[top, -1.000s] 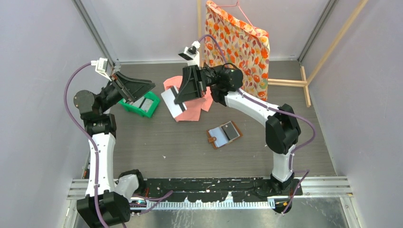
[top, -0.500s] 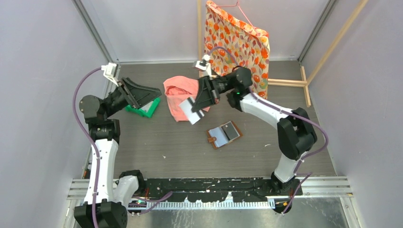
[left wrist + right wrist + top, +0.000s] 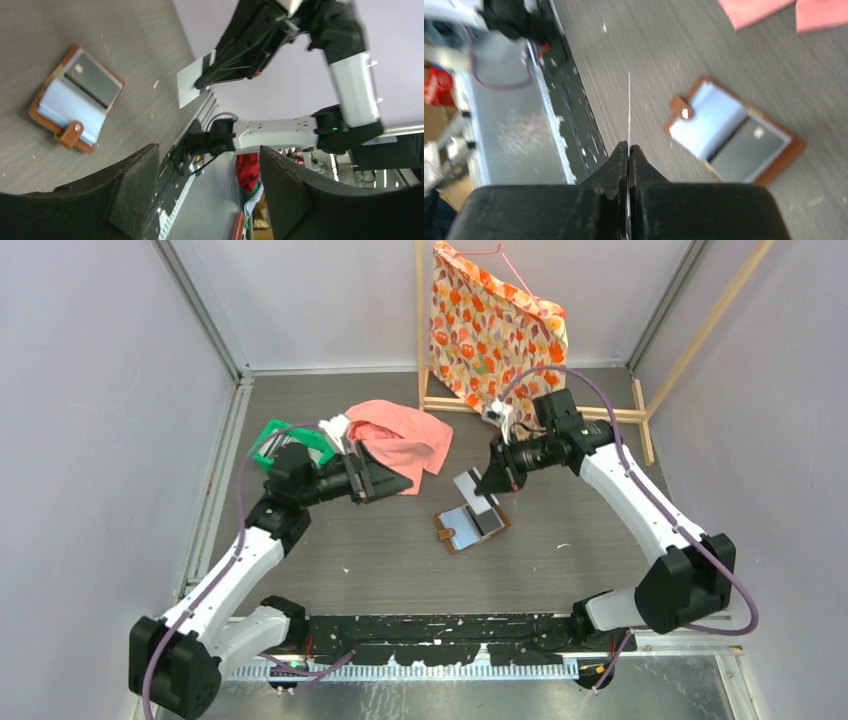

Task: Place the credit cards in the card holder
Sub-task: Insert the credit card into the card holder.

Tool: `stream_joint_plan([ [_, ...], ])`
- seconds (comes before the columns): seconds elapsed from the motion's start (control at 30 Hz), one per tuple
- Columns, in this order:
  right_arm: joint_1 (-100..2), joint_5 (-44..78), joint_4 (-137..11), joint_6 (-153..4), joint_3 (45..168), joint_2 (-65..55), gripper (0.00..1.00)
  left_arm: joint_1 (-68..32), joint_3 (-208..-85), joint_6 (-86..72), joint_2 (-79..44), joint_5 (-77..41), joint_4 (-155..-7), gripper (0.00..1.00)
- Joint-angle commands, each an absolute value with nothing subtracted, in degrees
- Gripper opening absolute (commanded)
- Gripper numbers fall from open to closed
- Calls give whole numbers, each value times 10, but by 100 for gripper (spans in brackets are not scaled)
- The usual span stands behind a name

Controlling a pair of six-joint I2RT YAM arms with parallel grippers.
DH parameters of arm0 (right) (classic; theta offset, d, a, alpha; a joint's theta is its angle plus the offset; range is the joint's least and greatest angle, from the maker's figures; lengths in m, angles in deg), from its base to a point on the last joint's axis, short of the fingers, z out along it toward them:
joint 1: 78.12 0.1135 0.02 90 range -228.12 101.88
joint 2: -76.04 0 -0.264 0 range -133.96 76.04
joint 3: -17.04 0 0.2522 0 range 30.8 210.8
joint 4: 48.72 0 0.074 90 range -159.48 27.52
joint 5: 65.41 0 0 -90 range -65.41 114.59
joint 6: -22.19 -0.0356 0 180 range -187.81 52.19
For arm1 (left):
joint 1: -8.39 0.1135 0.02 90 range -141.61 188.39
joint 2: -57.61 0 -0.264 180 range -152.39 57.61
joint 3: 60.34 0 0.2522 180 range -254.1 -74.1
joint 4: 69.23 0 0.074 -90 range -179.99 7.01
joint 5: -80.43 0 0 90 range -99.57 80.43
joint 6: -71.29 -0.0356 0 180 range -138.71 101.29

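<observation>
The card holder (image 3: 470, 527) is a brown wallet lying open on the table, pale pockets up. A dark card (image 3: 95, 80) sits in one half. My right gripper (image 3: 497, 480) is shut on a white credit card (image 3: 470, 488), which hangs high above the wallet's far edge. In the right wrist view that card (image 3: 629, 107) shows edge-on beyond the gripper (image 3: 629, 146), with the wallet (image 3: 734, 135) to its right. My left gripper (image 3: 385, 480) stands open and empty, left of the wallet. Beyond its black fingers (image 3: 135, 185) the left wrist view shows the wallet (image 3: 75, 97) and the held card (image 3: 192, 82).
A green plastic tray (image 3: 285, 440) sits at the back left behind my left arm. A pink cloth (image 3: 400, 435) lies beside it. A flowered bag (image 3: 495, 320) hangs on a wooden frame (image 3: 600, 412) at the back. Grey walls enclose the table.
My right gripper carried the white card from over the pink cloth rightward and nearer, to high above the wallet. My left arm swung from the green tray towards the table's middle.
</observation>
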State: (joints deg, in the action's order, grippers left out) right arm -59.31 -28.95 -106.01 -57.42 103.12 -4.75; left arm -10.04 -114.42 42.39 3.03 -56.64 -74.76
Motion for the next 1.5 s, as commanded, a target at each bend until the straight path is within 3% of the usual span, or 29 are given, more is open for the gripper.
stream_joint_plan([
  [0.0, -598, -222, -1239, -355, 977, -19, 2, -200, -1117, 398, -6, -438, -747, 70],
  [0.3, -613, -216, -1206, -383, 933, -93, 1, -338, -1111, 406, -150, -335, -675, 26],
  [0.37, -614, -214, -1212, -385, 944, -120, 1, -351, -1125, 403, -191, -331, -668, 22],
  [0.7, -631, -190, -1197, -419, 980, -184, 1, -369, -1172, 383, -337, -313, -628, 17],
  [1.47, -658, -243, -1173, -465, 1035, -309, 1, -370, -1233, 288, -416, -222, -750, 15],
])
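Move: The left hand, empty and open, has the card holder's middle about 17 cm to its right, 2 cm ahead and 27 cm below. The right hand, already pinching a white card, has the holder nearly under it, some 21 cm down, 3 cm to its right and level fore-and-aft. The pink cloth lies around 19 cm farther out than the holder and 16 cm left of it. The green basket is roughly 20 cm ahead and 24 cm left of the left hand. Down from both sides onto the open card holder: the left hand drops about 25 cm while going right towards its clasp end, fingers tipping downward and closing most of the way. The right hand keeps its card pinched and sinks some 16 cm, swinging back and right, then forward again, tipping and rolling the card to bring it close over the grey half. Both descend fast, pause near level, then sink slowly. ##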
